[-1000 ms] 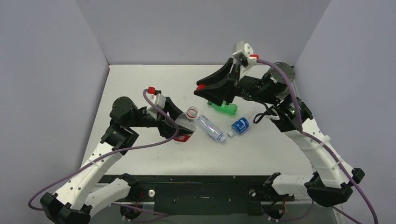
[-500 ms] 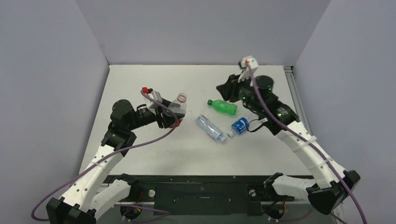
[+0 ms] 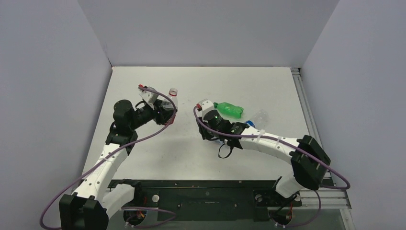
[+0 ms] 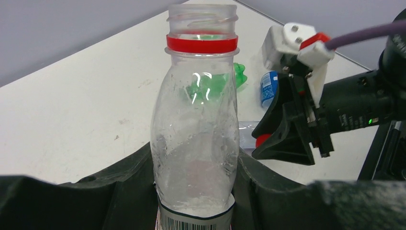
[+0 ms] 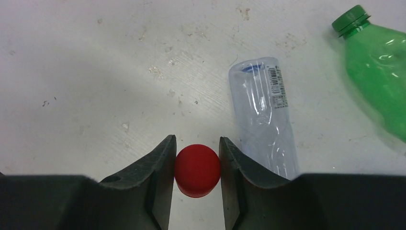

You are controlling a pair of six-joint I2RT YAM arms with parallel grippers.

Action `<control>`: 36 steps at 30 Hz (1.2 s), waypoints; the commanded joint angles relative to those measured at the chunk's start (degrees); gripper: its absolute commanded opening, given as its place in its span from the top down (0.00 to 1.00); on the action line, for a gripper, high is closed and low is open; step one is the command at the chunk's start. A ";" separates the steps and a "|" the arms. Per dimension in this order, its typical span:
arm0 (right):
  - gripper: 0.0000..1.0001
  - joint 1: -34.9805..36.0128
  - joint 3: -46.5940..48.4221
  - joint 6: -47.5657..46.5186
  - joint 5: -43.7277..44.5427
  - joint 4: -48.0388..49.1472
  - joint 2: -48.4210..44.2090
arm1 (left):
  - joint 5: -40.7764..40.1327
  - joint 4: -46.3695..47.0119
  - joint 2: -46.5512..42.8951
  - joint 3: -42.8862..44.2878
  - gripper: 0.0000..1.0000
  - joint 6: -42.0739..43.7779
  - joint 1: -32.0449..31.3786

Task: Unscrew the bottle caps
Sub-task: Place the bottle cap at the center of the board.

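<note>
My left gripper [image 4: 195,160] is shut on the body of a clear bottle [image 4: 196,120] with a red-white label. The bottle's neck [image 4: 202,14] is open, with only a red ring below the thread. In the top view this bottle [image 3: 171,101] leans over the table's left part. My right gripper [image 5: 197,158] is shut on the red cap [image 5: 197,170], low over the table. The left wrist view shows that gripper [image 4: 275,143] with the cap [image 4: 262,140] in its jaws. A clear ribbed bottle [image 5: 265,115] lies just right of it.
A green bottle [image 3: 229,110] with its green cap [image 5: 351,20] on lies behind the right wrist. A blue-labelled bottle [image 3: 253,122] lies to the right, partly under the right arm. Grey walls close in the white table [image 3: 268,86] on three sides.
My right arm swung from high at the back down to the table beside the ribbed bottle, still holding the red cap. My left arm carried the open bottle back and to the left.
</note>
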 commanded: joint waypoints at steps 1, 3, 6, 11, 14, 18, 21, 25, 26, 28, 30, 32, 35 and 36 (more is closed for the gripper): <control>1.00 0.58 1.93 0.38 3.45 7.41 6.78 | -1.43 4.40 -0.22 -0.09 1.00 -0.07 1.23; 1.00 0.41 2.18 0.64 3.29 8.42 9.32 | -1.57 4.99 0.29 -0.22 1.00 -0.97 1.48; 1.00 -0.11 2.41 1.44 3.77 9.73 11.93 | -1.19 5.43 1.02 -0.25 1.00 -1.70 1.67; 1.00 -2.40 0.57 3.14 6.21 11.58 13.49 | 0.39 5.58 2.09 0.06 1.00 -1.75 1.74; 1.00 -4.47 -0.96 3.83 8.08 11.74 13.40 | 1.16 5.38 2.16 0.10 1.00 -1.48 1.71; 1.00 -5.39 -2.83 2.95 9.09 11.73 12.90 | 1.63 5.50 2.13 -0.49 1.00 -1.05 1.71; 1.00 -4.10 -3.49 1.95 9.27 11.36 13.08 | 2.34 6.05 2.31 -0.87 1.00 -0.87 1.71; 1.00 -2.64 -5.26 2.50 9.59 11.69 13.24 | 3.31 6.52 2.44 -1.00 1.00 -0.52 1.66; 1.00 -2.49 -5.63 2.63 9.56 11.72 13.24 | 3.75 6.49 2.43 -0.97 1.00 -0.36 1.63; 0.93 -2.14 -6.68 3.07 9.62 11.67 13.10 | 4.40 6.34 2.35 -1.04 1.00 0.15 1.62; 0.86 -1.61 -7.44 3.34 9.45 13.19 13.16 | 4.69 6.16 2.28 -1.10 1.00 0.44 1.62; 0.80 -0.92 -7.91 3.46 9.36 13.42 13.23 | 5.15 6.19 2.30 -1.13 1.00 0.80 1.60; 0.74 -0.30 -8.34 3.74 9.35 13.29 13.40 | 5.94 6.17 2.23 -1.22 1.00 1.24 1.57; 0.72 -0.26 -8.40 3.78 9.09 13.21 13.37 | 6.16 6.04 2.16 -1.22 1.00 1.49 1.55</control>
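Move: The bare spot near the board's centre where I take the red bottle cap lies about 13 cm below my right hand, some 3 cm to its right and 1 cm ahead. The clear bottle lies roughly 3 cm ahead and 8 cm right, the green bottle 14 ahead and 13 right, the blue-label bottle 6 ahead and 22 right. From my left hand, holding the uncapped bottle, that spot is about 15 cm right, 3 back and 26 down. Keeping the red cap pinched, I lower my right hand quickly about 8 cm towards the board, sweep it low some 5 cm forward and to the right, to where the clear bottle lies, then draw it back about 4 cm while still sinking. My fingers tip about 10 degrees steeper, turn slightly clockwise and stay shut on the cap. ##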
